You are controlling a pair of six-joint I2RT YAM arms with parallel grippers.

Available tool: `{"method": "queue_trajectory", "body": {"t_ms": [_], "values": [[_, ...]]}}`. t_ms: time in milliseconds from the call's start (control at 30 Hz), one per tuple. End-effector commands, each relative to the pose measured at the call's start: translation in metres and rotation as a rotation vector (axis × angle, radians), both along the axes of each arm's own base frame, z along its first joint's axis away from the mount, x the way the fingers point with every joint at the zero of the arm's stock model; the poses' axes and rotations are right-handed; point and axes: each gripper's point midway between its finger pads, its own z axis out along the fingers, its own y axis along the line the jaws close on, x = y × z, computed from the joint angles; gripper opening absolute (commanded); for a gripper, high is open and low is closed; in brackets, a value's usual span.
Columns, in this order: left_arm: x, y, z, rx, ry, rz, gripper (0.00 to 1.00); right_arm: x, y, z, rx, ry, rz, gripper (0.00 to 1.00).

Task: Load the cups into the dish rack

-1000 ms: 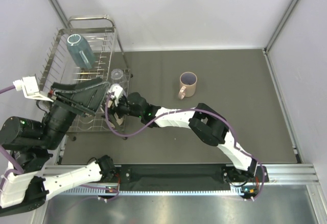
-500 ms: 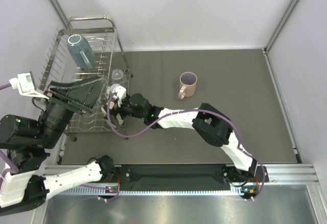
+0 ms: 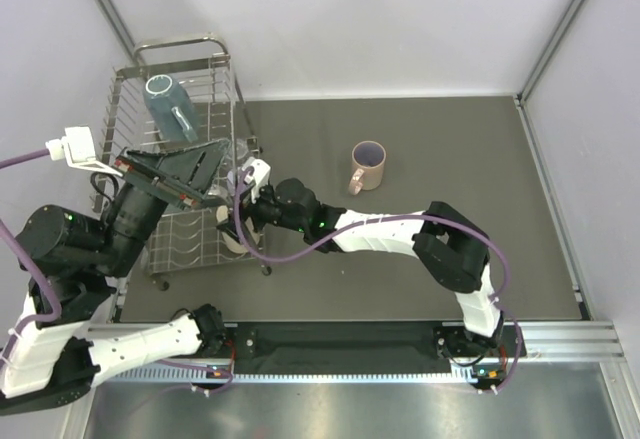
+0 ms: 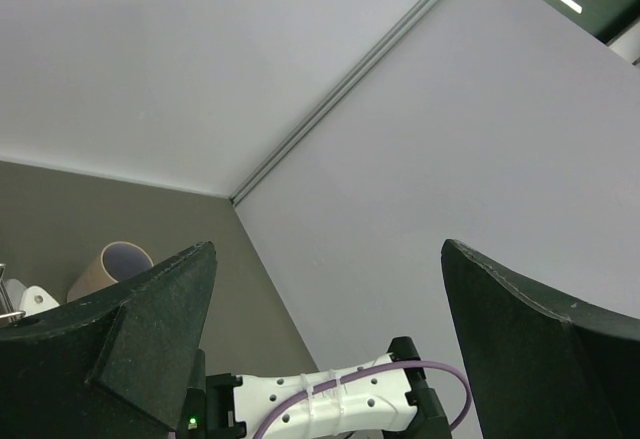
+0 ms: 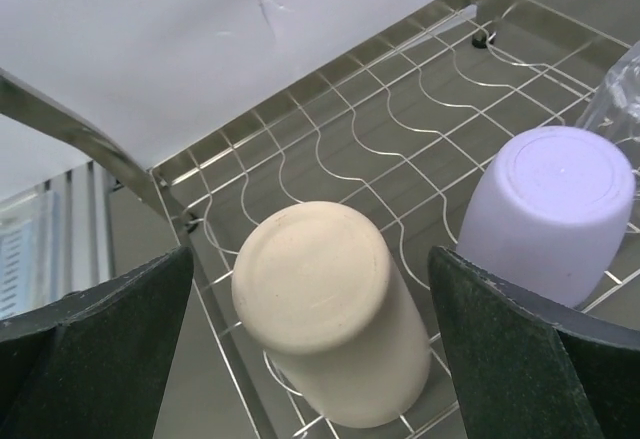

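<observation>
The dish rack (image 3: pixel 140 69) (image 5: pixel 400 109) stands at the table's left. A teal-blue cup (image 3: pixel 170 107) lies in its far end. In the right wrist view a beige tumbler (image 5: pixel 330 319) and a lavender tumbler (image 5: pixel 550 209) stand upside down on the wire floor, with a clear glass (image 5: pixel 620 89) at the right edge. My right gripper (image 5: pixel 310 259) (image 3: pixel 245 199) hovers open over the beige tumbler, its fingers apart from it. A pink handled mug (image 3: pixel 368 164) (image 4: pixel 110 264) sits on the table mat. My left gripper (image 3: pixel 185 171) (image 4: pixel 330 249) hangs open above the rack, holding nothing.
The right arm (image 3: pixel 400 229) stretches across the mat from the near right toward the rack. White walls close the back and sides. The rack's tall chrome frame (image 3: pixel 180 44) rises at its far end.
The right gripper opened wide and drew back to the right, leaving the beige tumbler in the rack. The rack shifted to the right. The left arm moved slightly right.
</observation>
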Motion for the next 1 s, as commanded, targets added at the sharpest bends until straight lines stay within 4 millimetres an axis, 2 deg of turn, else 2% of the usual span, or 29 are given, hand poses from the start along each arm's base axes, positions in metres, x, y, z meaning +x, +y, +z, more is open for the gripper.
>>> {"method": "queue_trajectory", "body": {"t_ms": [0, 67, 100, 300, 433, 533, 633, 733, 833, 867, 900, 933, 967], "values": [[0.004, -0.004, 0.008, -0.036, -0.003, 0.005, 0.99, 0.0, -0.007, 0.046, 0.131, 0.019, 0.03, 1.0], [0.004, -0.006, 0.008, -0.03, -0.006, 0.001, 0.99, 0.001, -0.006, 0.041, 0.152, 0.081, 0.053, 1.0], [0.004, -0.007, 0.008, -0.026, -0.006, 0.0, 0.99, 0.01, -0.008, 0.047, 0.191, 0.094, 0.058, 1.0], [0.007, -0.009, 0.007, -0.007, -0.015, 0.007, 0.99, 0.022, -0.006, 0.051, 0.245, 0.184, 0.117, 1.0], [0.007, -0.012, 0.006, 0.007, -0.02, 0.001, 0.99, 0.021, -0.006, 0.054, 0.261, 0.198, 0.144, 1.0], [0.007, -0.016, 0.006, 0.008, -0.017, -0.008, 0.99, 0.017, -0.015, 0.057, 0.286, 0.226, 0.162, 1.0], [0.007, -0.02, 0.004, 0.01, -0.008, -0.02, 0.99, 0.014, -0.029, 0.065, 0.303, 0.226, 0.144, 1.0], [0.009, -0.026, -0.003, 0.02, 0.02, -0.035, 0.99, 0.019, -0.053, 0.071, 0.302, 0.234, 0.09, 1.0], [0.011, -0.032, -0.008, 0.026, 0.046, -0.047, 0.99, 0.026, -0.081, 0.067, 0.244, 0.263, -0.007, 1.0], [0.011, -0.033, -0.009, 0.025, 0.052, -0.049, 0.99, 0.026, -0.095, 0.074, 0.24, 0.259, -0.035, 1.0], [0.013, -0.036, -0.01, 0.028, 0.058, -0.05, 0.99, 0.025, -0.103, 0.059, 0.172, 0.294, -0.077, 1.0], [0.013, -0.037, -0.01, 0.023, 0.066, -0.051, 0.99, 0.029, -0.112, 0.056, 0.15, 0.304, -0.126, 1.0], [0.014, -0.039, -0.011, 0.025, 0.069, -0.052, 0.99, 0.025, -0.12, 0.065, 0.145, 0.291, -0.133, 1.0]]}}
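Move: The pink mug, last on the table, stands some 28 cm to the right of the right hand and about 16 cm farther out, roughly 15 cm lower. The beige cup it has already let go of stands on the lower shelf about 4 cm left, level fore-and-aft and 7 cm below; the purple cup is some 10 cm ahead, 2 cm left and equally low. From the left hand the mug lies about 25 cm ahead, 23 cm right, 50 cm below. Gripping nothing, fingers still wide open, the right hand first eases about 3 cm forward and 2 cm up, settles back and down, then pulls out quickly to its right, some 9 cm overall, leaving the beige cup and heading towards the mug. The wrist rolls some 20 degrees, forward side down. The open left hand drifts about 3 cm right. ##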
